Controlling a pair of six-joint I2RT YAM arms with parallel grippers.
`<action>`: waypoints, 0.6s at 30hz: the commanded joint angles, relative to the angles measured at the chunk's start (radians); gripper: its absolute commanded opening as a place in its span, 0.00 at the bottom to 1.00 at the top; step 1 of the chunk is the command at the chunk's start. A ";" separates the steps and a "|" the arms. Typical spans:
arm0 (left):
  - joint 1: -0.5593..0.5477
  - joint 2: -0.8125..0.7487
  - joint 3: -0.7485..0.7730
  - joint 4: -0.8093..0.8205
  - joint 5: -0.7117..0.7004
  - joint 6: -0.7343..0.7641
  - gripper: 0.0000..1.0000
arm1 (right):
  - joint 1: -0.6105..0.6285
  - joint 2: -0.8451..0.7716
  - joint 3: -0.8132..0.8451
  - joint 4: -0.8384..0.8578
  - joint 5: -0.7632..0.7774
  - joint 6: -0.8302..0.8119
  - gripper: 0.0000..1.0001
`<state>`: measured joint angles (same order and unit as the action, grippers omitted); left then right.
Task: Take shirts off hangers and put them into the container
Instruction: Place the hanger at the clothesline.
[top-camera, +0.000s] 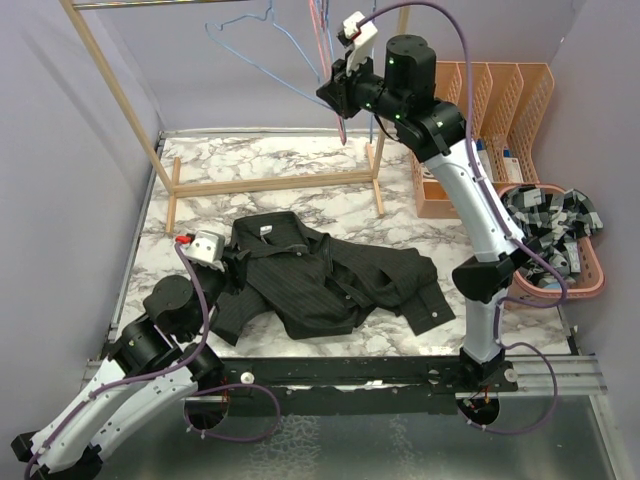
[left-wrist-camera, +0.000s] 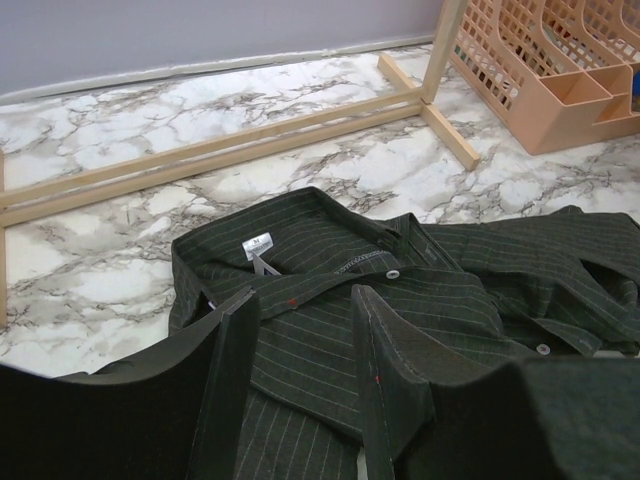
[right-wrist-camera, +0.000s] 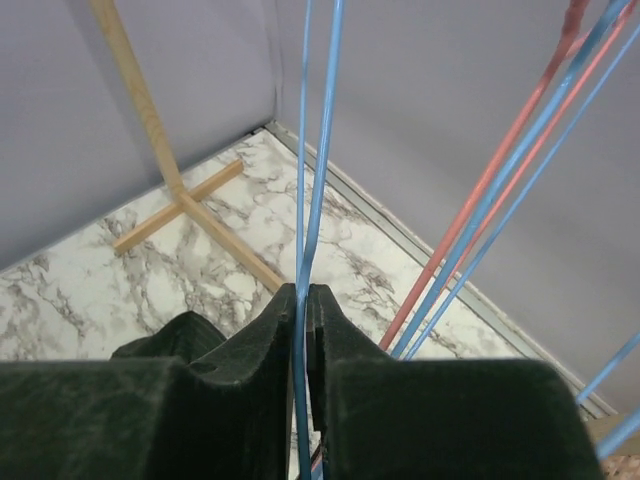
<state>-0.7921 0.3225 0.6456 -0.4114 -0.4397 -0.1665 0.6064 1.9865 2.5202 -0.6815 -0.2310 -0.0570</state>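
Note:
A black pinstriped shirt (top-camera: 330, 275) lies spread flat on the marble table, collar towards the left. My left gripper (top-camera: 238, 262) hovers well above its collar end. In the left wrist view the jaws (left-wrist-camera: 303, 297) stand apart, with the shirt (left-wrist-camera: 420, 290) lying flat beneath them, not pinched. My right gripper (top-camera: 342, 108) is raised at the back and shut on the wire of a light blue hanger (top-camera: 280, 68), whose wire (right-wrist-camera: 320, 150) runs between the closed fingertips (right-wrist-camera: 303, 290). A pink hanger (right-wrist-camera: 500, 170) hangs beside it. The pink container (top-camera: 590, 283) at the right holds a checked shirt (top-camera: 545, 220).
A wooden rack (top-camera: 270, 182) stands along the back of the table, its base bar and foot showing in the left wrist view (left-wrist-camera: 200, 150). A peach file organizer (top-camera: 500, 100) sits at the back right. Grey walls close in the left side and the back.

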 joint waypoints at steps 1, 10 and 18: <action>0.001 -0.020 -0.011 0.032 -0.013 -0.003 0.44 | 0.021 -0.055 -0.037 0.026 0.017 0.005 0.26; 0.001 -0.010 -0.011 0.031 -0.011 0.001 0.44 | 0.023 -0.313 -0.271 -0.007 -0.113 -0.015 0.65; -0.001 -0.007 -0.012 0.036 0.003 0.011 0.44 | 0.022 -0.674 -0.660 -0.091 -0.339 -0.091 0.71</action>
<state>-0.7921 0.3134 0.6441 -0.4107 -0.4397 -0.1658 0.6228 1.4769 2.0579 -0.7113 -0.3927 -0.0845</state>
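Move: My right fingers are already shut on the near corner of the blue hanger. The spot on the clothesline where it hangs lies about 16 cm ahead of them, 9 cm to the left and 15 cm above. The red hanger's middle is some 9 cm ahead and 2 cm to the right, slightly higher; the rack's right post is about 16 cm ahead and 12 cm right. From my left hand that spot is roughly 38 cm ahead, 11 cm right and 33 cm up. I open my right fingers and let go of the blue hanger's corner, sinking a centimetre or two as they part. Then, fingers staying open, I pull quickly back about 14 cm towards my base and some 6 cm to the right, away from the line and the hangers, rising on the way out while the hand turns about 10 degrees counter-clockwise. ##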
